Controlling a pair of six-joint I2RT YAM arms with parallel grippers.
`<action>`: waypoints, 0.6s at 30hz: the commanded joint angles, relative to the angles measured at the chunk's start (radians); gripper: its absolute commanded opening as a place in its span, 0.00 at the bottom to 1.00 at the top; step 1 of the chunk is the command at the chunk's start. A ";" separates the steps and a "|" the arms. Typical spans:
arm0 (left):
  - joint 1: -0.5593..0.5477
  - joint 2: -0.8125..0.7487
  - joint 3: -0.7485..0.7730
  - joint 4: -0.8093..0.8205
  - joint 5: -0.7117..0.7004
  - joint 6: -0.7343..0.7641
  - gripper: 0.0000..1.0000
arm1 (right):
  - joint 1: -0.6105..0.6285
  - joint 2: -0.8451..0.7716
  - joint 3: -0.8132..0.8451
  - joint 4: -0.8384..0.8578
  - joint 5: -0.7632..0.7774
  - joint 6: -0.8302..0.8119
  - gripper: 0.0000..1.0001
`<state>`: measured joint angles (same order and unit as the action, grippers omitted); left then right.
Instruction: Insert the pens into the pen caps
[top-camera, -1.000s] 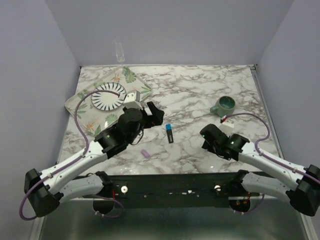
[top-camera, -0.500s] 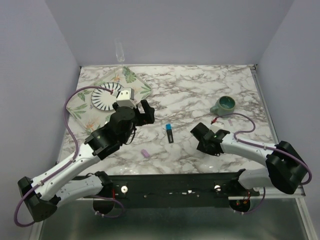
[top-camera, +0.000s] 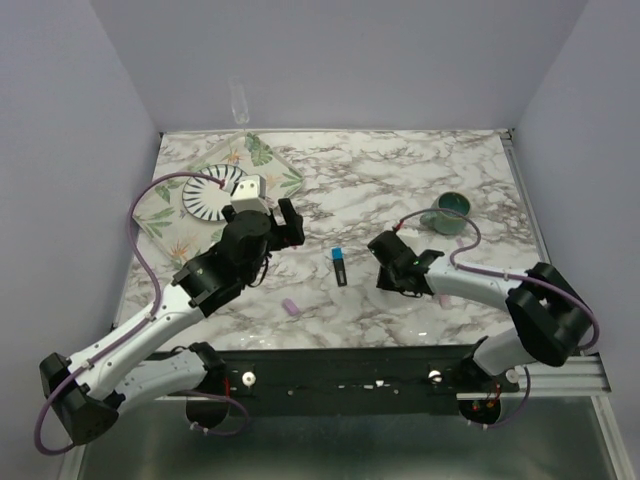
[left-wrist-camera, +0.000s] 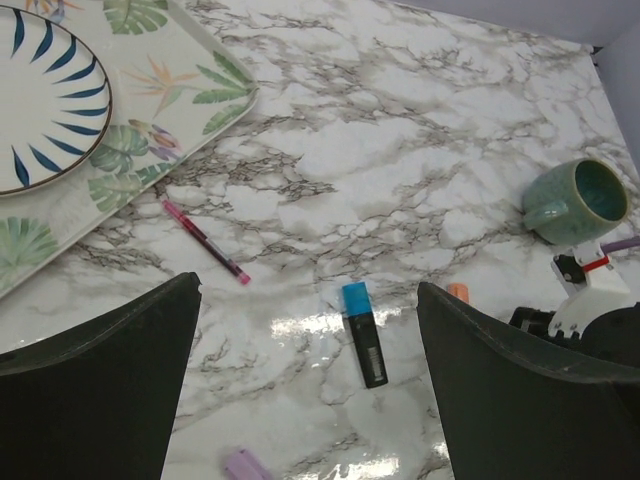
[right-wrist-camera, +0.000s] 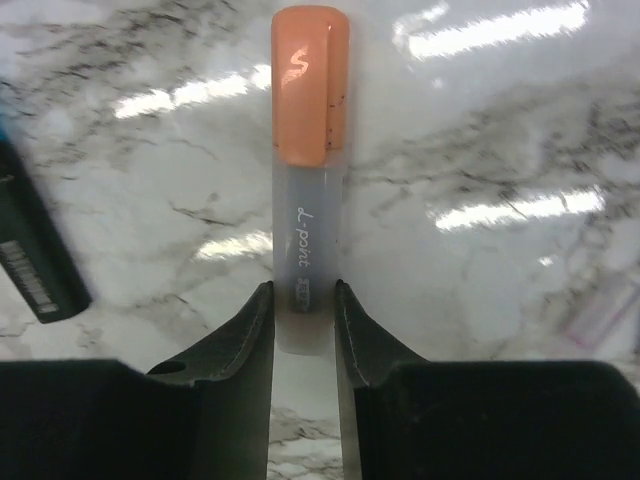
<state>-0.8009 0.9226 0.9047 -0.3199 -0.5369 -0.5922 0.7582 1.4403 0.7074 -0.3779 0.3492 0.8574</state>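
In the right wrist view my right gripper (right-wrist-camera: 303, 300) is shut on the pale grey marker (right-wrist-camera: 305, 230), both fingers pressed against the lower part of its body. Its orange end (right-wrist-camera: 310, 85) points away from me. The marker lies low over the marble table. A black marker with a blue end (top-camera: 340, 266) lies just left of that gripper (top-camera: 383, 268). In the left wrist view my left gripper (left-wrist-camera: 308, 290) hangs wide open above the black marker (left-wrist-camera: 364, 334), holding nothing. A light purple cap (left-wrist-camera: 245, 466) lies near the front. A thin red pen (left-wrist-camera: 205, 241) rests beside the tray.
A teal-green mug (top-camera: 452, 211) stands at the right of the table. A leaf-patterned tray (top-camera: 265, 155) at the back left holds a blue-striped plate (top-camera: 215, 195). A blurred pale pink thing (right-wrist-camera: 610, 310) lies at the right edge of the right wrist view.
My right arm has swung left towards the black marker and its jaws have narrowed onto the grey marker. The left arm has moved slightly left, still wide open.
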 joint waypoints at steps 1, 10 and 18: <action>0.009 0.031 0.006 -0.045 -0.051 -0.023 0.99 | -0.002 0.094 0.127 0.088 -0.059 -0.185 0.25; 0.016 0.015 -0.004 -0.041 -0.061 -0.027 0.99 | -0.002 0.077 0.178 0.073 -0.084 -0.296 0.56; 0.019 0.044 0.052 -0.116 -0.069 -0.046 0.99 | -0.029 -0.030 0.178 -0.153 0.010 -0.226 0.59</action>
<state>-0.7876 0.9585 0.9089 -0.3779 -0.5625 -0.6178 0.7567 1.4765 0.8654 -0.3450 0.2871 0.5835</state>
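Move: The right hand holds the orange-capped pen by its rear end just over the table; the release spot is about 4 cm ahead and 4 cm left of the hand, 1 cm below. The black blue-capped pen lies about 6 cm ahead and 9 cm left, the pink pen about 11 cm right and level, the purple cap roughly 19 cm left and 4 cm back. From the left hand, that spot is some 14 cm right, level in reach, 26 cm below. The right hand carries the orange-capped pen about 5 cm forward-left, turning counter-clockwise, opens, then rises clear. ##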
